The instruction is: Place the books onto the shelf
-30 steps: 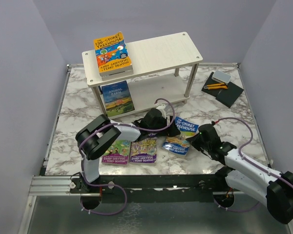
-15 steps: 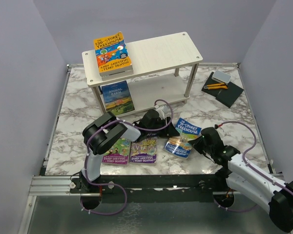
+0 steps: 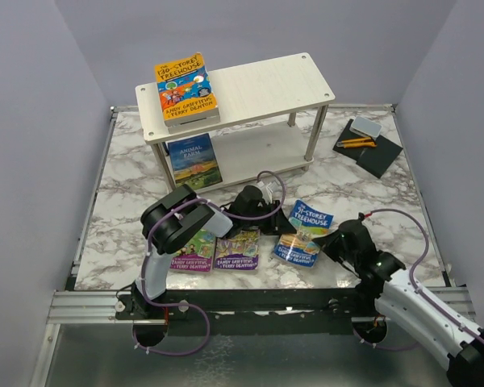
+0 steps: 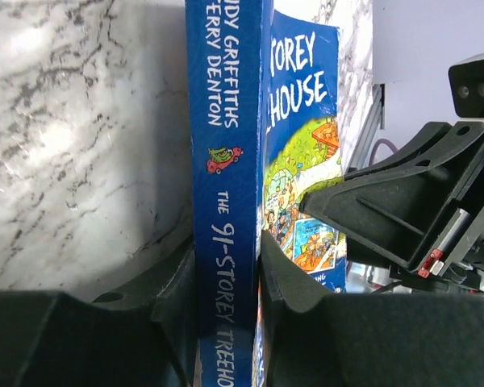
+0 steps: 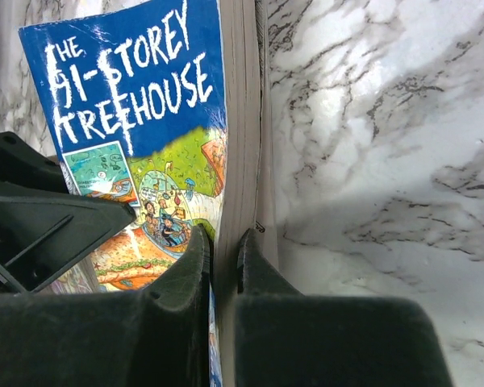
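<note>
A blue "91-Storey Treehouse" book point(image 3: 304, 231) is raised on edge over the marble table, held from both sides. My left gripper point(image 3: 277, 216) is shut on its spine point(image 4: 226, 121), one finger pressed on each side. My right gripper point(image 3: 327, 243) is shut on the page edge point(image 5: 240, 145) at the opposite side; the front cover lies outside its left finger. The shelf point(image 3: 258, 85) stands at the back with an orange Treehouse book point(image 3: 185, 89) flat on its top board and "Animal Farm" point(image 3: 194, 160) leaning at the lower tier. A green-pink book point(image 3: 192, 250) and a purple book point(image 3: 238, 248) lie flat near the front.
A black pad point(image 3: 369, 147) with pencils and an eraser lies at the back right. The shelf's silver posts point(image 3: 315, 133) stand behind the held book. The two flat books lie just left of my left gripper, beside the left arm point(image 3: 177, 226).
My left gripper has closed onto the blue book's spine. The right arm has drawn back toward the near edge, and the book has shifted slightly nearer and tipped up more.
</note>
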`<action>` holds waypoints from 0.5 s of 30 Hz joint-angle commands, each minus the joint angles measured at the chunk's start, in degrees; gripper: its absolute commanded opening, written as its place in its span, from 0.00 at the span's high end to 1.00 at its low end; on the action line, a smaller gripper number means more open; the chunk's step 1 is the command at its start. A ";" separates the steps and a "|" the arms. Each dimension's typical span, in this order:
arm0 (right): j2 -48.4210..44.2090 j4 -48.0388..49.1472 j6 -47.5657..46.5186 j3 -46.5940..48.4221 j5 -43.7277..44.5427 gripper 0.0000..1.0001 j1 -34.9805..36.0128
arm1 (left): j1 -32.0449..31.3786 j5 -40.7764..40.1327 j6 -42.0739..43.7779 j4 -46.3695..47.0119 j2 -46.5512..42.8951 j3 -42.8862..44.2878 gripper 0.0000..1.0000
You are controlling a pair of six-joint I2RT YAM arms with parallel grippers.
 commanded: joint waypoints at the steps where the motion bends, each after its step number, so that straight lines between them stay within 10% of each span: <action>1: -3.24 -4.09 0.60 -0.64 -0.71 1.00 0.28 | -3.30 6.54 -2.04 -4.36 1.10 -2.18 1.00; 5: -5.37 -5.91 -0.39 0.74 -0.53 0.98 0.32 | -3.26 5.16 -3.00 -3.79 -2.56 -2.08 1.00; 15: -11.04 -10.42 -6.37 6.87 -0.72 0.51 0.30 | -3.20 1.27 -6.58 -3.57 -15.15 -2.16 1.00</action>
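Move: The left hand already grips the spine of the 91-Storey book, whose middle lies some 6 cm to its right and 2 cm back, level with it. The 52-Storey book lies about 16 cm left and 7 cm back, 2 cm lower; the lower shelf board's middle is some 27 cm ahead and 13 cm left, about level. From the right hand, nearly shut at the page edge, the 91-Storey book's middle lies roughly 6 cm left, 2 cm ahead and level. Keeping the spine pinched, the left hand draws back, then lifts about 4 cm; the right rises and opens. ##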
